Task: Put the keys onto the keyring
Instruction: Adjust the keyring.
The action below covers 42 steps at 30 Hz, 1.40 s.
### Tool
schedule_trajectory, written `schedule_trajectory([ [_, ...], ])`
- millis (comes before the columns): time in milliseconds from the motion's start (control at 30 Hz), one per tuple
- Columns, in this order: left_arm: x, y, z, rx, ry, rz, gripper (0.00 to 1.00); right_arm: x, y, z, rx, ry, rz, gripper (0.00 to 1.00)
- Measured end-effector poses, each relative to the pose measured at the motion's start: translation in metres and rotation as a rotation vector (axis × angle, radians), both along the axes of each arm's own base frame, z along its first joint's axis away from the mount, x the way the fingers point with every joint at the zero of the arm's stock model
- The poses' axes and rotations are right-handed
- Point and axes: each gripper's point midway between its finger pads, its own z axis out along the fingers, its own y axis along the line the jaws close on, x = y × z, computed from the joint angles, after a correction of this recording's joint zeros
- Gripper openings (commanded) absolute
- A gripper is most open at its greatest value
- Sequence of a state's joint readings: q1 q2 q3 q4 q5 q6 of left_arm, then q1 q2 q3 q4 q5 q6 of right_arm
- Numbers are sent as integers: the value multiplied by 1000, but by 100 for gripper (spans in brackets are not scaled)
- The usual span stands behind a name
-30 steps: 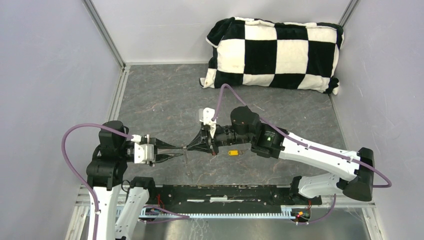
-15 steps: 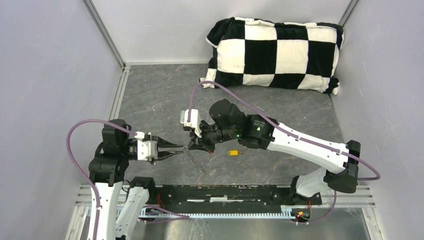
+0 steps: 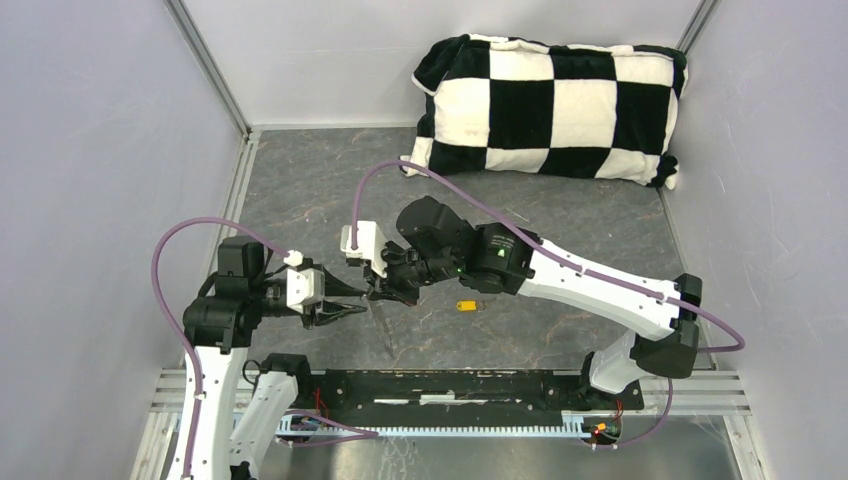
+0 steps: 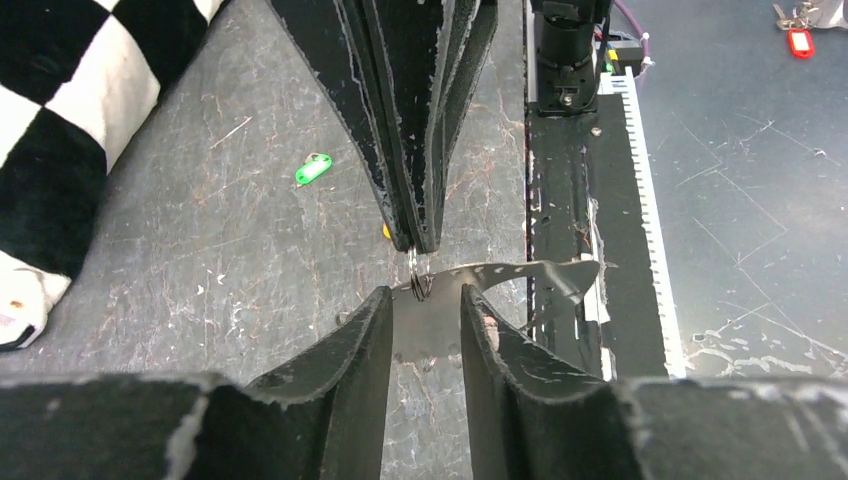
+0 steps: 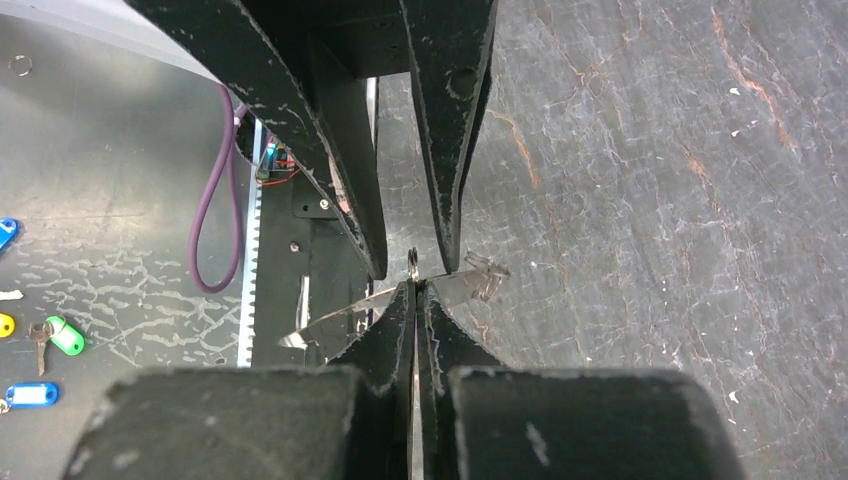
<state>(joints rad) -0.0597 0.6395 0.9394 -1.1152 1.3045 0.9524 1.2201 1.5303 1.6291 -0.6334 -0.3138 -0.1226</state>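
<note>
The keyring (image 4: pixel 419 278) is a small wire ring with a thin flat silvery strip (image 4: pixel 520 272) hanging from it. My right gripper (image 5: pixel 415 287) is shut on the keyring (image 5: pixel 413 262), held well above the table. My left gripper (image 4: pixel 420 297) faces it tip to tip, open, with the ring at the mouth of its parted fingers (image 4: pixel 372 315). In the top view both grippers meet at left centre, with the left gripper (image 3: pixel 357 300) beside the right gripper (image 3: pixel 374 296). The yellow-headed key (image 3: pixel 466 306) lies on the table under the right arm. The green-headed key (image 4: pixel 313 169) lies further back on the table.
A black-and-white checkered pillow (image 3: pixel 545 105) lies at the back right. A black rail (image 3: pixel 440 385) runs along the near edge. Off the table, on the lower surface, lie a red tag (image 4: pixel 800 42) and several coloured tags (image 5: pixel 62 335). Grey walls close in left and right.
The right arm has swung left and turned its wrist, keeping the keyring at the left gripper's tips. The left gripper's jaws have parted wider.
</note>
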Motion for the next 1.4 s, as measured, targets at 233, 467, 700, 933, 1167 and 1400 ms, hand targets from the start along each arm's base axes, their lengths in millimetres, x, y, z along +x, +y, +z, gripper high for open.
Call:
schedule_trajectory([
  [233,0,1,-2,9,-10,-1,23,2,4,-5,-45,-12,-6,1],
  [467,1,1,-2,20,-41,-2,19,-1,6,-6,-68,-14,2,1],
  [700,0,1,-2,20,-47,-5,2,-5,8,-6,-77,-17,16,1],
  [933,-8,-1,-2,16,-126,-58,2,-10,8,-4,-27,-23,39,40],
  [1167,-22,-8,18,-56,-229,-146,2,-21,-53,22,231,-80,33,47],
  [1400,-33,-13,51,-126,-457,-211,2,-23,-89,60,508,-167,-11,45],
])
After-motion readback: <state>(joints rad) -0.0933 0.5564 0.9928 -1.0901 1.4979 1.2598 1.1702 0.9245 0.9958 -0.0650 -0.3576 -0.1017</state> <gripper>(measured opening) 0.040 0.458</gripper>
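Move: The small rim loop of the keyring is pinched in the right fingertips, about 1 cm to the left of the right hand point. From the left hand it lies some 2 cm to the right, level in height and fore-and-aft, just at the open tips. The keyring's metal plate hangs from it, centred about 5 cm back, 4 cm right and 4 cm below the left hand. A yellow key tag lies roughly 18 cm right, 7 cm ahead and 25 cm below. Staying almost in place, the left hand shuts its fingers on the keyring's rim loop while the right, still pinching, eases about 1 cm left towards it. The right then opens and pulls away to its right and up, some 10 cm right and 6 cm up, fingertips tilting up about 30 degrees. The left, keeping its new pinch, lifts about 5 cm and draws back 3 cm, rolling its front side up. ##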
